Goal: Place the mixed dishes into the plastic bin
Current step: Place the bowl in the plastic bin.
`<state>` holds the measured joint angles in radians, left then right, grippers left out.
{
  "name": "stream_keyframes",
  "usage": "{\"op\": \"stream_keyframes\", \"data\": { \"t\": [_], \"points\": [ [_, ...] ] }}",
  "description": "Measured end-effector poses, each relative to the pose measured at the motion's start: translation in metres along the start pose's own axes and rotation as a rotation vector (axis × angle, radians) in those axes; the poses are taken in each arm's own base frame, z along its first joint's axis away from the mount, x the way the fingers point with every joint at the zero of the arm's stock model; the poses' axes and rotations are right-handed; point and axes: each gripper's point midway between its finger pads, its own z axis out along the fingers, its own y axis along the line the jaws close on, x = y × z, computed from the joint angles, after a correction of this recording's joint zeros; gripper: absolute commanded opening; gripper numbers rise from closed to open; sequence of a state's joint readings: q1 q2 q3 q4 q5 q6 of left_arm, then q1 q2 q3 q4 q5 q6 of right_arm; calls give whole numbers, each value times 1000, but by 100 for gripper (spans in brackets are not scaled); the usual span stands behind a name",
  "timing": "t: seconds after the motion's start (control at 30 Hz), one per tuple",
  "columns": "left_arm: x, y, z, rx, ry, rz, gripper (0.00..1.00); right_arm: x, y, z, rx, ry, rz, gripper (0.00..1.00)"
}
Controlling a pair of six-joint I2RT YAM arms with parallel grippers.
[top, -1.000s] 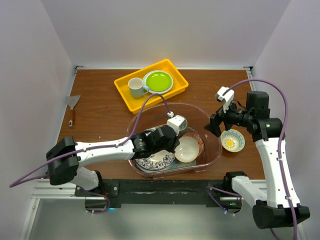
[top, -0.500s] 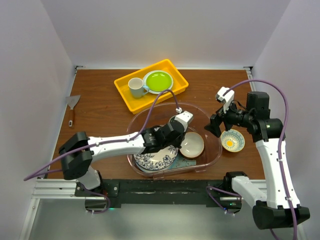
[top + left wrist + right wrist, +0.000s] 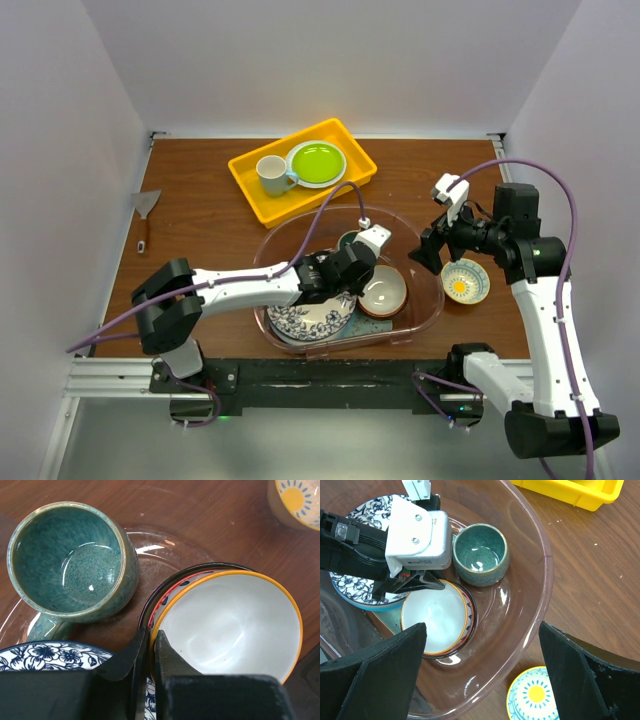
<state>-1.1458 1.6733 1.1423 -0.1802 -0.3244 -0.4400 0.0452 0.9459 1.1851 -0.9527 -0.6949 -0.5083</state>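
The plastic bin [image 3: 438, 292] holds the dishes. My left gripper [image 3: 360, 288] reaches into it and is shut on the near rim of the tan bowl [image 3: 230, 625], one finger inside and one outside the orange edge. That bowl sits nested in the red-patterned bowl [image 3: 170, 587]. The dark teal mug [image 3: 65, 562] stands upright just beyond, and the blue-floral plate [image 3: 305, 322] lies at the bin's near left. My right gripper [image 3: 482, 630] hangs open and empty above the bin's right rim [image 3: 545, 570].
A small bowl with a yellow sun pattern [image 3: 465, 281] sits on the table right of the bin. At the back, a yellow tray [image 3: 345, 140] holds a white mug [image 3: 270, 175] and a lime-green plate [image 3: 316, 162]. A scraper [image 3: 145, 215] lies far left.
My left gripper carried the tan bowl rightward and lowered it level into the red-patterned bowl. The right arm has stayed still.
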Motion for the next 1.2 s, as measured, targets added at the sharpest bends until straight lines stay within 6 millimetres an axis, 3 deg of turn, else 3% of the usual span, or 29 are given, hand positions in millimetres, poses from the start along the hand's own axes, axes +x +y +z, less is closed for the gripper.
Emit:
{"op": "stream_keyframes", "data": {
  "t": [0.17,0.3,0.5,0.6,0.8,1.0,1.2],
  "points": [
    [-1,2,0,-7,-3,10,28,0,0,0,-1,0,0,98],
    [-4,5,-5,-15,-10,17,46,0,0,0,0,0,0,98],
    [-42,5,-41,20,-117,20,76,0,0,0,1,1,0,98],
    [-68,9,-68,45,-203,7,85,0,0,0,2,2,0,99],
    [-91,34,-99,42,-300,-13,95,2,-2,0,11,11,-2,99],
    [-92,59,-114,9,-327,-1,100,8,-3,-1,18,35,-4,99],
    [-92,88,-145,-47,-391,15,100,12,-5,-3,31,61,-20,99]
  ]
}}
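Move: The white bowl sits in the bin on top of a bowl stack, its left rim between the nearly shut left fingertips, its middle about 7 cm to the right, level fore and aft, and 3 cm below. The green mug stands roughly 11 cm ahead and 2 cm left, the flowered plate 14 cm left and 3 cm back, both slightly lower. From the right hand the white bowl lies some 12 cm back, 10 cm left and 18 cm below. Let go of the white bowl's left rim: spread the left fingers from nearly shut to wide open, then lift nearly straight up out of the bowl stack. After roughly 10 cm of climb, swing left as well, about 12 cm in all, over the flowered plate while still rising, and tip the fingers up some 20 degrees. ##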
